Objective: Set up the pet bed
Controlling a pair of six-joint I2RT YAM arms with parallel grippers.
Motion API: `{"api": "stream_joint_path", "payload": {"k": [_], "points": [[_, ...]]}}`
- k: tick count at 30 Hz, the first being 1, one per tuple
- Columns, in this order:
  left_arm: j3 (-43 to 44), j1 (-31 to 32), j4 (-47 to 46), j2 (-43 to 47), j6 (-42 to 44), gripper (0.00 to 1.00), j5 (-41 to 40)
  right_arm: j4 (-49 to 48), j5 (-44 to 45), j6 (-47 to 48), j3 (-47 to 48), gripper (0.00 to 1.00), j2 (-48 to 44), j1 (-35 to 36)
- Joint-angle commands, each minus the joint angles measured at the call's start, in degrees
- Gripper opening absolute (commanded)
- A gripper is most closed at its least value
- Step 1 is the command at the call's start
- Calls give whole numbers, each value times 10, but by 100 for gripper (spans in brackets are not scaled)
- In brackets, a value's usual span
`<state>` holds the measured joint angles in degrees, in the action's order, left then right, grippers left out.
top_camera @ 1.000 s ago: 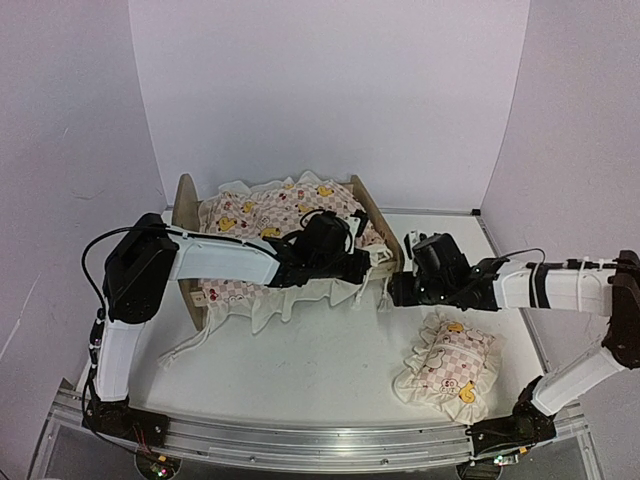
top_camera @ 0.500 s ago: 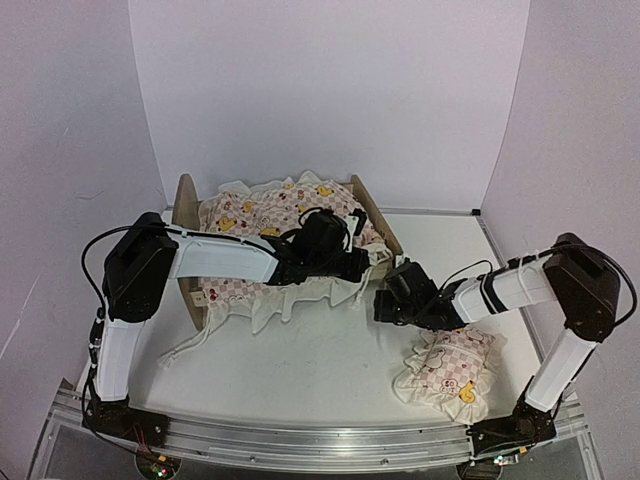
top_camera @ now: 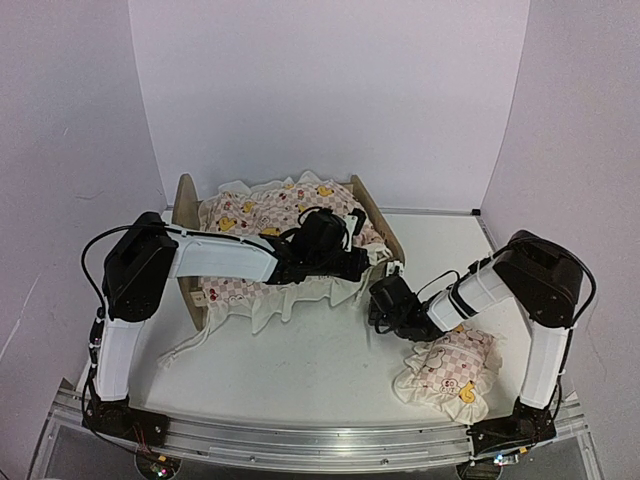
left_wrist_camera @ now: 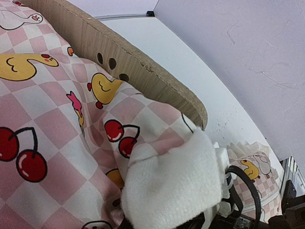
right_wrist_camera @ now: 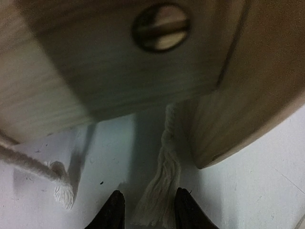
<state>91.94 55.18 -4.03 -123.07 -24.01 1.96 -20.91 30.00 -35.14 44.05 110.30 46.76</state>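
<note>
The pet bed (top_camera: 185, 205) stands at the back left, a light-wood frame whose board with paw-print cutouts (left_wrist_camera: 143, 71) faces right. A pink checked cartoon quilt (top_camera: 270, 215) lies over it and hangs off the front. My left gripper (top_camera: 352, 266) is shut on the quilt's corner; the fleecy white underside (left_wrist_camera: 176, 186) folds over the jaws and hides them. My right gripper (top_camera: 376, 303) is low at the bed's near right corner. In the right wrist view it (right_wrist_camera: 150, 210) is open, with a tasselled cord (right_wrist_camera: 164, 186) hanging between its dark fingertips (right_wrist_camera: 114, 210) below the wood frame (right_wrist_camera: 119, 81).
The frilled pillow (top_camera: 448, 368) lies on the table at the front right, partly under my right forearm. A second cord (right_wrist_camera: 28, 164) hangs to the left of the right gripper. Another cord trails onto the table at the front left (top_camera: 185, 345). White walls close in on three sides.
My right gripper has moved left and down to the bed's near right corner, and its jaws have narrowed. The left arm and the quilt have stayed in place.
</note>
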Motion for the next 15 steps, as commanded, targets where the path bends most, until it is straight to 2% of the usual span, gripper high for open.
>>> {"api": "stream_joint_path", "payload": {"k": [1, 2, 7, 9, 12, 15], "points": [[0, -8, 10, 30, 8, 0, -4, 20, -6, -25, -4, 9, -9, 6], [0, -9, 10, 30, 11, 0, -4, 30, -17, -25, -17, 0, -25, 8], [-4, -10, 13, 34, 21, 0, 0, 128, -170, -13, -73, 0, -136, 9], [-3, -11, 15, 35, 23, 0, 7, 136, -228, -17, -109, 0, -182, 9], [-7, -11, 18, 39, 29, 0, 15, 134, -259, -28, -160, 0, -259, 9], [-9, -12, 27, 41, 38, 0, 19, 148, -241, -20, -164, 0, -310, 8]]}}
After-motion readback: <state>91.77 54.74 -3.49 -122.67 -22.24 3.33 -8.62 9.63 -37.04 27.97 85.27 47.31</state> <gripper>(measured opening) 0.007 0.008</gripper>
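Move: The loose cord end hangs right at the right hand, between its open fingers or about 1 cm ahead, just above the table. From that hand, the bed leg is roughly 4 cm to the right and 3 cm ahead; the second cord end is some 5 cm left and 2 cm ahead. The pillow lies about 17 cm back and 15 cm right. From the left hand, the cord end is about 4 cm right, level with it and 14 cm lower. Pinch the cord end by shutting the half-open right fingers down by the table, then pull it quickly straight back about 10 cm, out from beside the bed leg, lifting only slightly towards the end. Let the right fingers tip some 15 degrees further down and swing a little counter-clockwise as they draw. Keep the left gripper shut and still on the white cloth corner. ##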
